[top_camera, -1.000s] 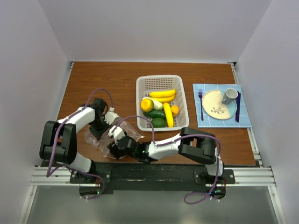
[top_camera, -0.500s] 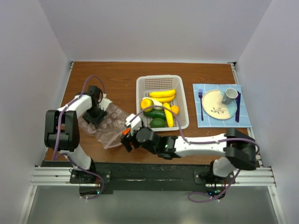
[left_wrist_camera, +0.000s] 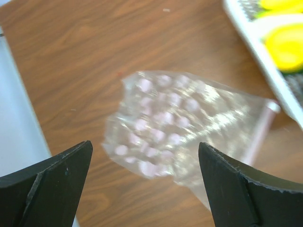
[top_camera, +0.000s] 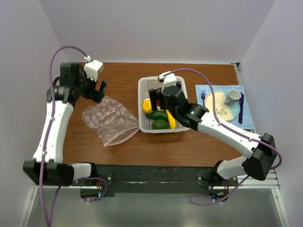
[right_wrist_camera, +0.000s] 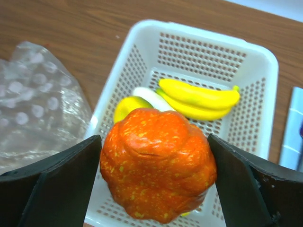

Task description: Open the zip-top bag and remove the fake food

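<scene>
The zip-top bag (top_camera: pixel 110 120) lies flat and slack on the wooden table, its pink zip strip (top_camera: pixel 125 137) toward the basket; it also shows below my left wrist as the bag (left_wrist_camera: pixel 184 118). My left gripper (top_camera: pixel 97 90) hovers open above the bag's far-left corner, with nothing between the jaws of the left gripper (left_wrist_camera: pixel 145 143). My right gripper (right_wrist_camera: pixel 155 161) is letting go of the orange-red tomato (right_wrist_camera: pixel 151 165) above the white basket (right_wrist_camera: pixel 213 33). In the basket lie bananas (right_wrist_camera: pixel 199 97), a lemon (right_wrist_camera: pixel 130 106), a white oval (right_wrist_camera: pixel 149 94), a cucumber (top_camera: pixel 156 115) and a green round piece (top_camera: pixel 161 124).
A cream plate (top_camera: pixel 218 108) with a grey mug (top_camera: pixel 233 97) sits on a blue mat at the right, with a fork (top_camera: pixel 204 101) and a knife (top_camera: pixel 241 109) beside it. White walls close in the table on three sides.
My left gripper opened, let go of the bag and rose to the back left. My right arm carried the tomato from the bag to above the basket. The bag shifted slightly back.
</scene>
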You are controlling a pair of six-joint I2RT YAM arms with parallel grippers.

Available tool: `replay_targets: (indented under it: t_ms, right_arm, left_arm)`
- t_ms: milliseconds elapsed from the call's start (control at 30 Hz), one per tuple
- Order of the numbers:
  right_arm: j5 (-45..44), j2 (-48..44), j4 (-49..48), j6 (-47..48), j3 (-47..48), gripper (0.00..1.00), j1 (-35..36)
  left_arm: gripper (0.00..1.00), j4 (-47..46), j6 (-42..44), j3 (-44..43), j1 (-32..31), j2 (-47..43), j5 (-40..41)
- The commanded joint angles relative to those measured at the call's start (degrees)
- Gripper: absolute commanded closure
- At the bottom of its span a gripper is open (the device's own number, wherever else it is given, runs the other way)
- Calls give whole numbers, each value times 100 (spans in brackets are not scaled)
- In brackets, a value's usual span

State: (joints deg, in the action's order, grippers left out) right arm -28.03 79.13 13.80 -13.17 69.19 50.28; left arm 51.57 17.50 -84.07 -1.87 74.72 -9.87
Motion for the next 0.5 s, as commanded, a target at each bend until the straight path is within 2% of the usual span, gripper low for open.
replay_targets:
  t_ms: [0,33,200,367,467]
  right_arm:
    - [-343,-99,940,-45,104,1,8]
    - [-352,-152,957,-80,78,1,17]
    - [-334,-521,1036,-98,16,1,17]
    - [-598,-460,1711,-282,314,1,8]
    - [-765,-565,2098,-502,218,1,17]
  left_arm:
    - [0,-356,-36,1329,37,-1148,-947]
    - [0,-463,-1,1724,37,-1335,-921]
    - [0,-981,184,2351,29,-2312,-1070]
    - [0,-1193,44,2343,37,-2471,-1262]
    - [0,-1333,-394,2395,37,-2453,-1220]
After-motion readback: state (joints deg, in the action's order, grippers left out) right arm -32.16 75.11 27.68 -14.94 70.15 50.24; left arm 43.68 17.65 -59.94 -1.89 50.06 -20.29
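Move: The tomato is just free of the right pads, about 3 cm under that hand. The basket's middle lies some 5 cm ahead of it, 4 cm to its right and 22 cm below, with the bananas about 8 cm ahead and 4 cm right, and the avocado about 3 cm back. From the left hand, the emptied bag lies flat some 26 cm below, about 6 cm back and 3 cm right; the basket is around 25 cm right and 4 cm ahead. Draw the left gripper back towards you about 8 cm over the empty bag, dipping some 4 cm and then lifting half of that again, with a slight drift right. Keep the already open right gripper high above the basket and ease it right about 4 cm and a little back, fingers wide and off the tomato. ##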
